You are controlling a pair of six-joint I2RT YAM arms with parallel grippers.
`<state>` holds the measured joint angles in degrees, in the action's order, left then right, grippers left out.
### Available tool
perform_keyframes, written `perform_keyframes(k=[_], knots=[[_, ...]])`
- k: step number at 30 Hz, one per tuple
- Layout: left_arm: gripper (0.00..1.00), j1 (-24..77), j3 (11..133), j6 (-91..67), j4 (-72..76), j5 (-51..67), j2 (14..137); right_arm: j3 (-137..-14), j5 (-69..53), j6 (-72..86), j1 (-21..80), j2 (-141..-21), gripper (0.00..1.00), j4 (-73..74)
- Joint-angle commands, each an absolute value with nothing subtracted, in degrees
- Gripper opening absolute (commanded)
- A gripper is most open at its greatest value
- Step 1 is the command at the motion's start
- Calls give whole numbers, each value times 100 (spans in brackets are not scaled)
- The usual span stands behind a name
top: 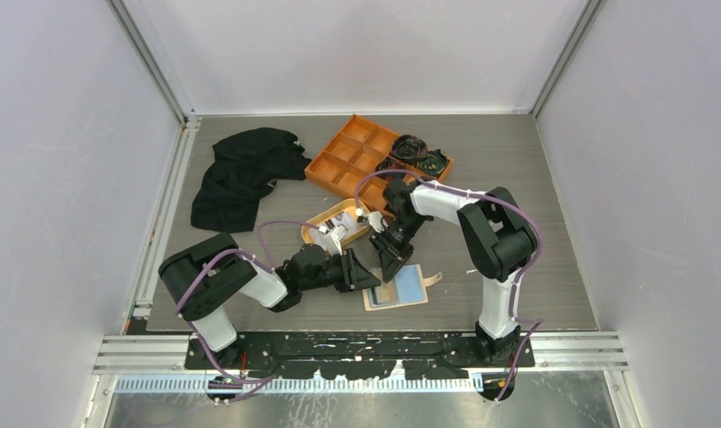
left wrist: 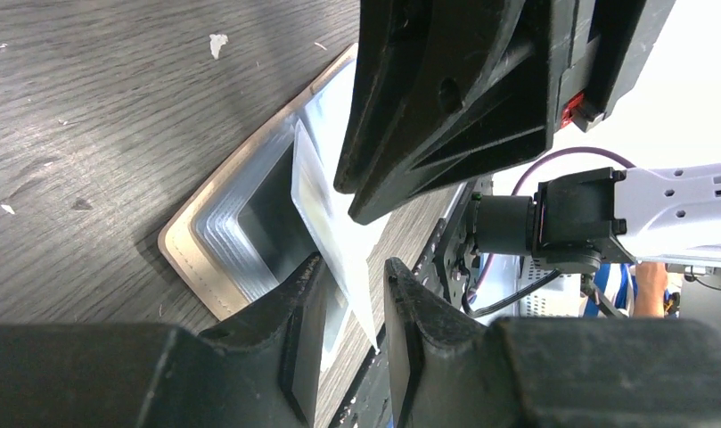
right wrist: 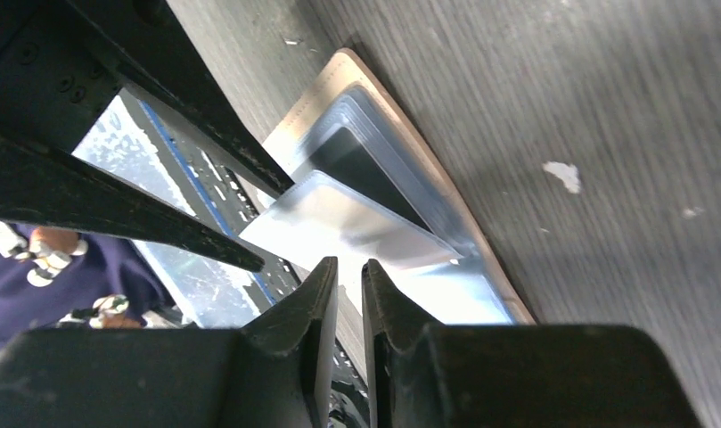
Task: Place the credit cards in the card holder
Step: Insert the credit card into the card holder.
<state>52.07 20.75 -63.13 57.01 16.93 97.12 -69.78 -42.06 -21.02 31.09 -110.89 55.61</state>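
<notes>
The tan card holder (top: 412, 287) lies open on the table in front of both arms. A white credit card (right wrist: 356, 225) stands tilted with its far edge in the stacked clear slots (left wrist: 221, 234). My right gripper (right wrist: 349, 266) is closed to a thin slit with nothing in it, and its tips are at the card's near edge. My left gripper (left wrist: 352, 267) is open, and the card's loose corner (left wrist: 367, 321) hangs between its fingers without being pinched. Both grippers (top: 367, 276) (top: 390, 259) meet over the holder's left half. A dark face shows inside one slot (right wrist: 361, 165).
An oval orange dish (top: 314, 223) with more white cards (top: 339, 234) sits just behind the grippers. An orange divided tray (top: 352, 156) with a dark bundle (top: 417, 150) is at the back. A black cloth (top: 241, 174) lies at back left.
</notes>
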Motion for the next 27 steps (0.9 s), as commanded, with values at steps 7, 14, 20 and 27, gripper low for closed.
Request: perform_keyframes(k=[7,14,20,27], knots=[[31,5142,2008,-5983,5064,1460,8699,-7011,-3447,-2368,3089,-10274,22,5595],[32,5136,2340,-4926,2370,823,6793,-6945,-3379,-2714,2952,-9411,24,5591],[45,5092,2711,-3893,449,-262,5241,-6684,-2821,-2870,2830,-8162,31,4857],[70,5002,2848,-3366,-608,-1131,4285,-6607,-1899,-2434,2758,-7443,99,3053]])
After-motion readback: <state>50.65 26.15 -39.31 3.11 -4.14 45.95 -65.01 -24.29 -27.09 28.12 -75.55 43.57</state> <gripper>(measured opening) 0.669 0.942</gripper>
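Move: The credit card stands tilted in the left side of the card holder, about 3 cm right of the left hand, 1 cm back and 3 cm below; the holder's middle is some 5 cm right, 1 cm back. From the right hand the card is about 2 cm back, 1 cm left and 2 cm below, the holder's middle 2 cm back and 1 cm right. The yellow tray lies roughly 12 cm ahead and 12 cm left of the right hand. Up and away from the card holder on both sides: the right hand first eases forward off the card, staying low, then climbs quickly about 13 cm, its fingertips swinging forward some 50 degrees and opening wide. The left hand, whose fingers straddle the card's left edge, lifts straight up clear of it, then sweeps left towards the yellow tray, tilting and opening late. ##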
